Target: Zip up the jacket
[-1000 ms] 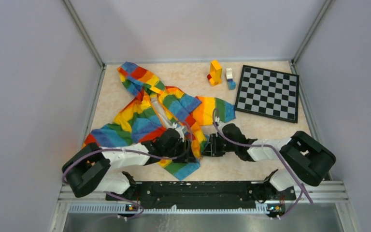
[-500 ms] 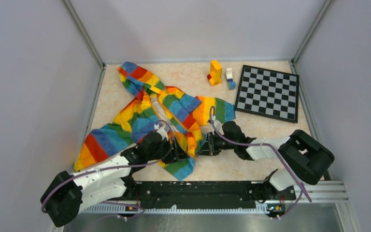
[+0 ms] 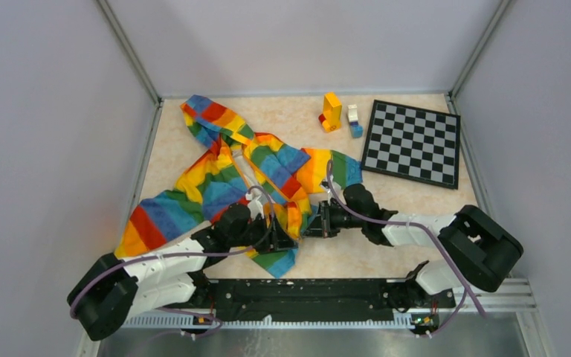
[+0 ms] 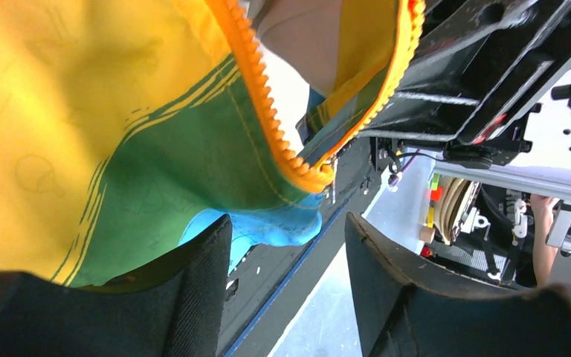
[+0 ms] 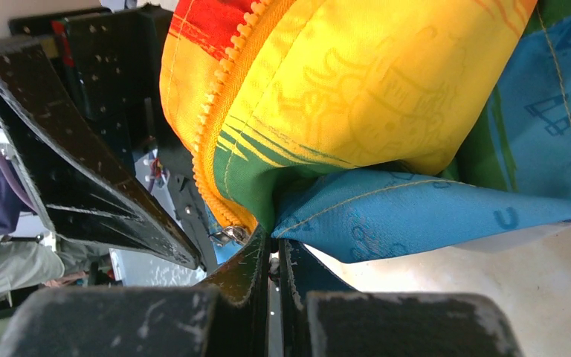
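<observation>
The rainbow-striped jacket (image 3: 215, 182) lies spread on the table, hood toward the far left and front open. Its orange zipper (image 4: 268, 126) runs down both open edges to the hem. My right gripper (image 3: 306, 227) is shut on the hem's right bottom corner, where green and blue cloth meet (image 5: 357, 216), beside a small metal zipper end (image 5: 230, 234). My left gripper (image 3: 276, 239) sits at the hem just left of it. In the left wrist view it (image 4: 286, 260) is open, with nothing between its fingers. The blue hem hangs above the left finger (image 4: 201, 282).
A black-and-white chessboard (image 3: 413, 143) lies at the back right. An orange block stack (image 3: 331, 111) and a small white-and-blue one (image 3: 354, 120) stand near it. Grey walls close in three sides. The arms' black mounting rail (image 3: 305, 294) runs along the near edge.
The right gripper has shut on the hem corner. The left arm's elbow swung down and to the left, uncovering the left sleeve, while its gripper stayed by the hem.
</observation>
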Controlling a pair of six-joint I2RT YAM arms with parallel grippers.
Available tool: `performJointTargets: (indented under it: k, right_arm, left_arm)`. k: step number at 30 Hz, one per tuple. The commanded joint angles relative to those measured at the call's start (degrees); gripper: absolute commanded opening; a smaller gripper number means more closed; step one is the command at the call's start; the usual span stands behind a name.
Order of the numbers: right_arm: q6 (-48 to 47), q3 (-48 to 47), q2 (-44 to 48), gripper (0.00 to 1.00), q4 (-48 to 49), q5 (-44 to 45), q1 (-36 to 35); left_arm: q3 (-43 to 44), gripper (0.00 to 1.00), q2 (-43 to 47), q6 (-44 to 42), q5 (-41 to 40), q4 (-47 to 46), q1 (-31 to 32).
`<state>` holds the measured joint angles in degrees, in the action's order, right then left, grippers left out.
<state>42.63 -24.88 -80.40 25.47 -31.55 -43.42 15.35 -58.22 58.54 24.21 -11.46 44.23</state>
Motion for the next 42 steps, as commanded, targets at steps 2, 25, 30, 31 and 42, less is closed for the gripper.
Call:
performJointTargets:
  k: [2, 25, 30, 31, 42]
  right_arm:
    - [0.33, -3.01, 1.4, 0.0, 0.73, -0.24, 0.35]
    - [7.03, -4.65, 1.43, 0.0, 0.23, 1.56, -0.1]
    - [11.17, -4.58, 0.52, 0.0, 1.91, 3.02, -1.19]
    - [12.13, -4.61, 0.06, 0.0, 2.66, 3.1, -1.22]
    - [23.39, -0.37, -0.26, 0.0, 13.26, -1.07, -2.57]
  left_arm:
    - [-2.43, 0.64, 4.44, -1.95, 0.53, -2.56, -0.11]
    - [2.07, 0.04, -7.82, -1.6, -3.6, -4.45, 5.62]
    - [2.53, 0.0, -11.55, -1.59, -3.3, -6.03, 7.96]
    - [2.84, 0.0, -12.26, -1.96, -3.52, -5.81, 8.58]
    - [3.09, 0.0, -18.07, 1.12, -6.65, -3.81, 9.69]
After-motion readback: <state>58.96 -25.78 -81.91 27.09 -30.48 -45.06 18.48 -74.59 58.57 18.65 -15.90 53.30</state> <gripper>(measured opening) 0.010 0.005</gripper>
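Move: The zipper's bottom end hangs just off the left hand's open fingertips: some 2 cm to the right and 3 cm below, about level fore and aft. The yellow front panel lies around 7 cm ahead and 5 cm below. The blue bottom hem on the table is roughly 5 cm back, 5 cm left and 7 cm below. The right hand already pinches the jacket's corner; from it the zipper end is about 3 cm back, 2 cm left and 2 cm below. Down first of all, about 5 cm, and also right and back some 2 cm each, the left hand sinks to the zipper's bottom end after barely stirring at the start. Its fingers shut on the zipper tape and hem partway down, then carry on down and to the right. The right hand keeps its pinch on the corner, edging about 1.5 cm left while its wrist rolls late by nearly 15 degrees. ##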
